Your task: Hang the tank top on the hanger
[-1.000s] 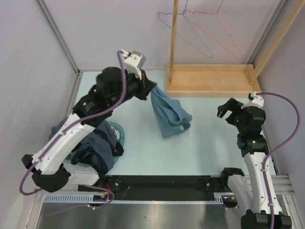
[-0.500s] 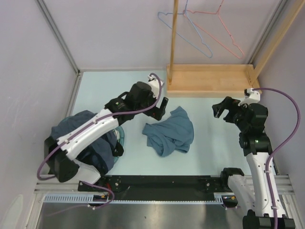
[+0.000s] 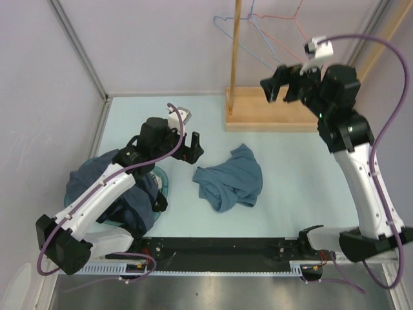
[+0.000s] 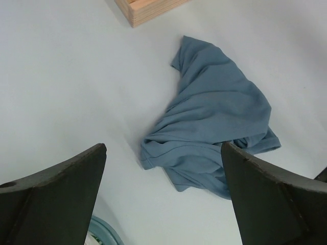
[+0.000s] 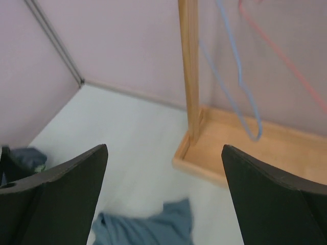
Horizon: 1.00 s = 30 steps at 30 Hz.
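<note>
The teal-blue tank top [image 3: 230,180] lies crumpled in a heap on the table, held by nothing. My left gripper [image 3: 189,147] hovers open just left of it, and in the left wrist view the tank top [image 4: 214,122] lies ahead of the wide-apart fingers of that gripper [image 4: 163,147]. The light-blue wire hanger [image 3: 248,46] hangs at the back beside the wooden post. My right gripper [image 3: 282,89] is raised high near it, open and empty. In the right wrist view the hanger [image 5: 240,76] hangs ahead and above, past that gripper [image 5: 164,148].
A pink wire hanger [image 3: 293,29] hangs right of the blue one. The rack's wooden post [image 3: 236,45] rises from a wooden base tray [image 3: 271,116]. A navy heap of clothes [image 3: 113,187] fills a teal basket [image 3: 162,184] at the left. Walls close in on the sides.
My left gripper opened and let go of the tank top, which dropped in a heap on the table; that arm came down and drew back slightly left. The right arm rose and swung toward the hangers.
</note>
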Each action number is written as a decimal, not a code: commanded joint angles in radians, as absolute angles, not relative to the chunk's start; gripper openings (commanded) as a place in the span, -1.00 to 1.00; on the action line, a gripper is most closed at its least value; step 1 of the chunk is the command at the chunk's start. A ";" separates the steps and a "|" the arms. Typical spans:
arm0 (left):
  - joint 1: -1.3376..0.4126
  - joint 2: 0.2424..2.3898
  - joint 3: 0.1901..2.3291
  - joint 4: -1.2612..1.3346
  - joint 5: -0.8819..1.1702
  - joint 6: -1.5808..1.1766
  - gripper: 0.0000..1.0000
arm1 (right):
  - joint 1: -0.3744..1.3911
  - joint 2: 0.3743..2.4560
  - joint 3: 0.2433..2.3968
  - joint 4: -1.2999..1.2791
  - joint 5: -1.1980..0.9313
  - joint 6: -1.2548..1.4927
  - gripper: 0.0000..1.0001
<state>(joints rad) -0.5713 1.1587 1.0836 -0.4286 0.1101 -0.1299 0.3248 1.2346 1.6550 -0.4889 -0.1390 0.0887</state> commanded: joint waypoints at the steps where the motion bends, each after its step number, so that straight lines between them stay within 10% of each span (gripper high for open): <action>1: -0.571 1.121 1.085 -0.377 0.189 -0.135 0.99 | 0.324 1.434 2.030 -0.560 -0.124 -0.027 0.99; 8: -0.569 1.109 1.065 -0.354 0.236 -0.141 0.99 | 0.267 1.799 2.466 -0.643 -0.167 -0.083 0.90; 30: -0.565 1.138 1.062 -0.345 0.281 -0.155 0.99 | 0.173 2.003 2.477 -0.528 -0.382 -0.109 0.38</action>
<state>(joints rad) -0.5705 1.1389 1.0653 -0.3820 0.2531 -0.1417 0.1444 2.0155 2.4207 -0.5400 -0.4175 -0.0628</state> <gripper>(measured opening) 0.994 0.739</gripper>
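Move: The near arm of the blue hanger is about 20 cm ahead of the right hand, 1 cm to its left and 3 cm lower. The wooden post is roughly 28 cm ahead and 8 cm left of that hand; the red hanger's near arm is about level with the blue one and some 12 cm right of the hand. From the left hand, the blue arm is around 26 cm ahead, 22 cm right and 19 cm higher. No grip yet, but the right hand brings its fingers astride the near arm of the blue hanger: it reaches about 20 cm forward, first rising some 8 cm, then sinking about 11 cm as it slows, while the wide-open fingers start to close, by about a quarter. The empty left hand eases a couple of centimetres right and back, turning slightly clockwise. ##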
